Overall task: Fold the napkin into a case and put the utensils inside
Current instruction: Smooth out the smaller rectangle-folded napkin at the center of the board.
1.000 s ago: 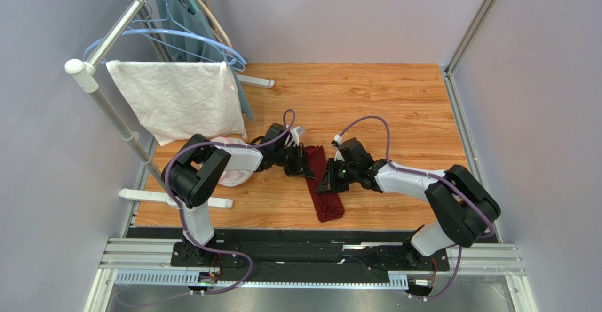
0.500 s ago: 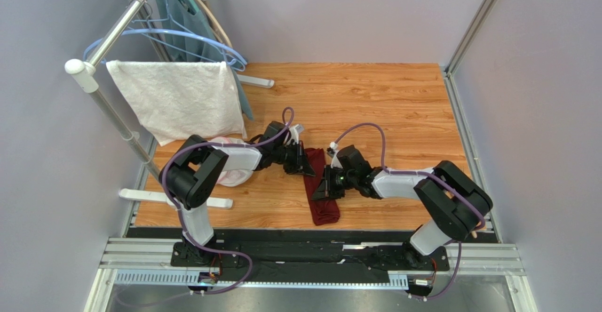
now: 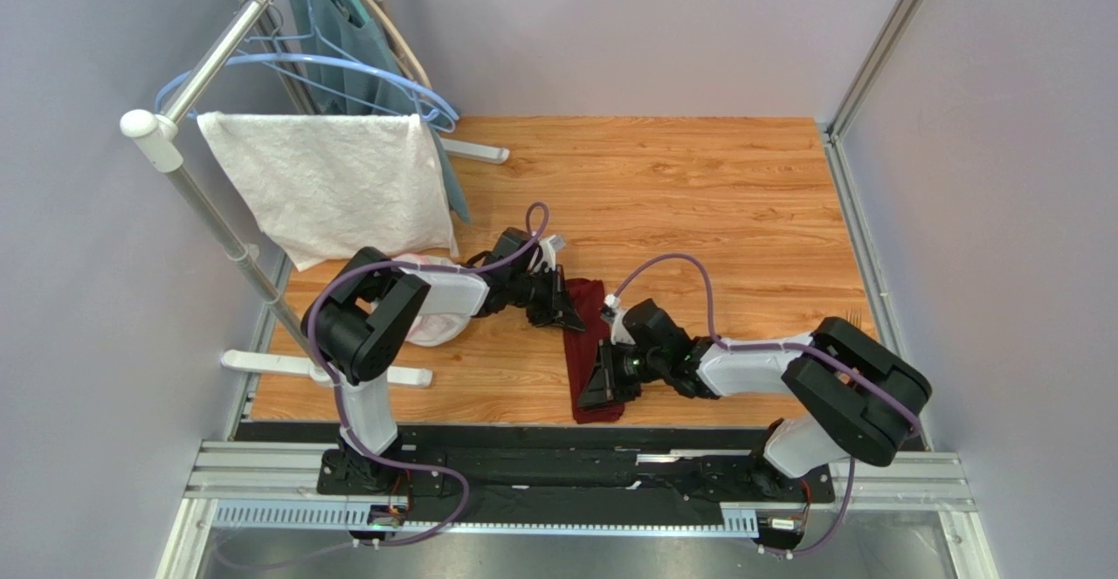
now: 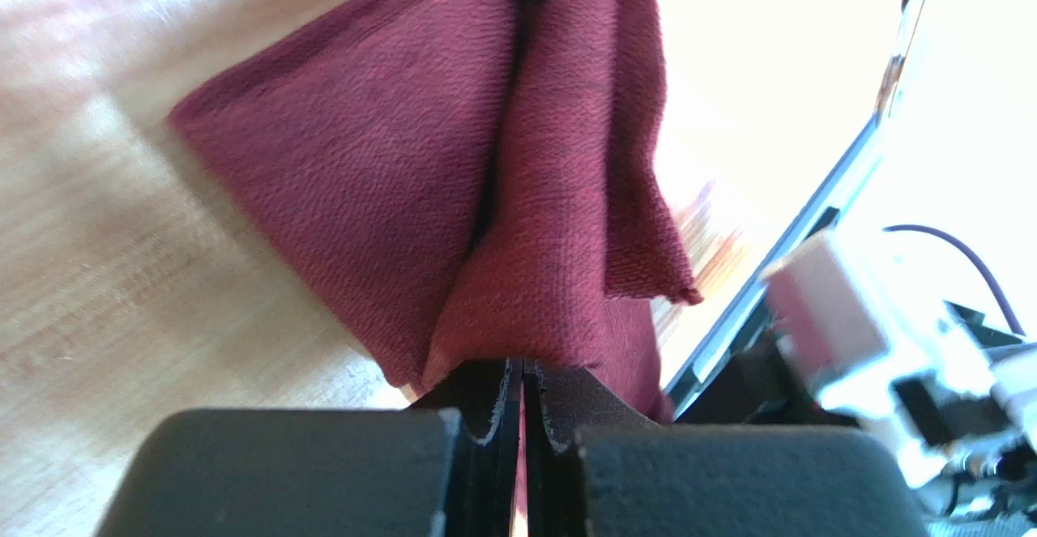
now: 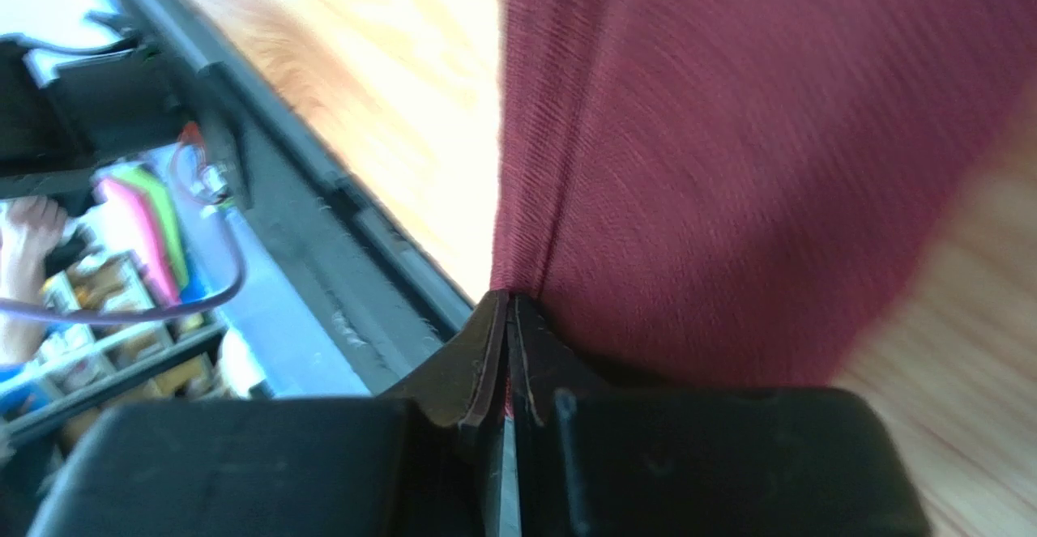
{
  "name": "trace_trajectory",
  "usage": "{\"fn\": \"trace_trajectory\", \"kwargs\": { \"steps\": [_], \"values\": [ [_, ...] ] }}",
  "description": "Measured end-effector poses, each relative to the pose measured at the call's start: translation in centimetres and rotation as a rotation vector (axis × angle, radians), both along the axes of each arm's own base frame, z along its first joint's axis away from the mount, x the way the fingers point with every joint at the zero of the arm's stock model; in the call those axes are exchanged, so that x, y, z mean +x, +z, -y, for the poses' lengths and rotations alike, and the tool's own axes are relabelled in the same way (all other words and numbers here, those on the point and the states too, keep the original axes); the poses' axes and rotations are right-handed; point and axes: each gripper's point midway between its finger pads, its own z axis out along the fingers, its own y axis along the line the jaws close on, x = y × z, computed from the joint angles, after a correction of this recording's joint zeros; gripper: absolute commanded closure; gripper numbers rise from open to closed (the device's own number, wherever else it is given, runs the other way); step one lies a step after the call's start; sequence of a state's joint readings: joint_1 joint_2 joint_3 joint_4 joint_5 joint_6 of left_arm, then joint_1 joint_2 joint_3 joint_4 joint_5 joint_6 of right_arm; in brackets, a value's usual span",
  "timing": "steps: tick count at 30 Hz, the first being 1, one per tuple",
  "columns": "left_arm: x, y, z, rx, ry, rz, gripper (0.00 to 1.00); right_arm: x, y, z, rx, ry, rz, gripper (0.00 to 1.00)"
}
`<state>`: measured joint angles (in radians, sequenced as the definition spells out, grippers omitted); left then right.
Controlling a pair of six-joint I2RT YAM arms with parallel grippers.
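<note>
The maroon napkin (image 3: 585, 333) lies on the wooden table as a narrow folded strip running from far to near. My left gripper (image 3: 568, 307) is shut on its far end; in the left wrist view the cloth (image 4: 511, 173) bunches up out of the closed gripper (image 4: 523, 373). My right gripper (image 3: 599, 391) sits low at the strip's near end, close to the table's front edge. In the right wrist view the gripper (image 5: 509, 312) pinches the napkin's hemmed edge (image 5: 755, 160), jaws all but touching. A fork's tines show just behind my right arm.
A white towel (image 3: 328, 186) hangs on a metal rack (image 3: 197, 81) at the left, with blue hangers (image 3: 368, 75) behind it. The rack's white foot (image 3: 282, 367) lies beside the left arm. The black base rail (image 3: 551, 442) runs just below the napkin's near end.
My right gripper has travelled along the napkin toward the near edge and now sits at the strip's near end. The left gripper has kept its hold and place.
</note>
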<state>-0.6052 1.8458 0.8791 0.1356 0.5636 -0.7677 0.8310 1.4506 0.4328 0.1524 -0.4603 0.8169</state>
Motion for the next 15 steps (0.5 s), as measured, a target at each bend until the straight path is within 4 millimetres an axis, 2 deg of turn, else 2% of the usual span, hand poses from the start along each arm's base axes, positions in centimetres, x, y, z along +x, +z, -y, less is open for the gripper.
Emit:
{"fn": "trace_trajectory", "kwargs": {
  "steps": [2,5,9,12,14,15],
  "values": [
    [-0.1,-0.1,0.0,0.002,-0.001,-0.004,1.0,-0.2,0.0,-0.9,0.032,0.017,-0.001,0.95],
    [-0.1,0.0,0.0,0.002,-0.005,-0.004,0.99,0.0,0.0,-1.0,0.036,0.011,0.012,0.96],
    [-0.3,1.2,-0.3,0.0,-0.016,0.017,0.78,0.6,0.1,0.0,0.008,-0.029,0.026,0.94],
    [-0.3,4.3,-0.5,-0.026,-0.025,0.088,0.67,1.0,0.2,1.3,-0.043,-0.066,0.047,0.89],
    [-0.1,7.0,-0.8,-0.04,-0.024,0.159,0.66,1.0,0.4,2.1,-0.077,-0.08,0.055,0.85],
    [0.1,8.6,-1.1,-0.041,-0.02,0.202,0.64,1.0,0.6,2.4,-0.092,-0.085,0.058,0.8]
  ]
}}
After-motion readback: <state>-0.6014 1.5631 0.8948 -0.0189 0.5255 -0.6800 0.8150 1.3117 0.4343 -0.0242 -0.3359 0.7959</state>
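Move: The folded napkin lies in a narrow strip running away from the robot, under both shut grippers. Its middle is about 4 cm back and 3 cm right of the left hand, which is at its left edge, and 1 cm below. From the right hand, down at the near end, that middle is some 9 cm ahead, 1 cm right and 1 cm below; the board's near edge is about 4 cm behind. The white mesh bag stands roughly 21 cm left of the left hand and 3 cm ahead. Rightward, after a 1 cm nudge left, the right hand sweeps about 3.5 cm low over the board, easing slightly forward, its fingers nearly shut and still on the napkin's near end, dragging it along. The left hand lingers at the napkin's left edge, then lifts off quickly straight up by some 8.5 cm, its fingers opening about a third and swinging slightly forward. ##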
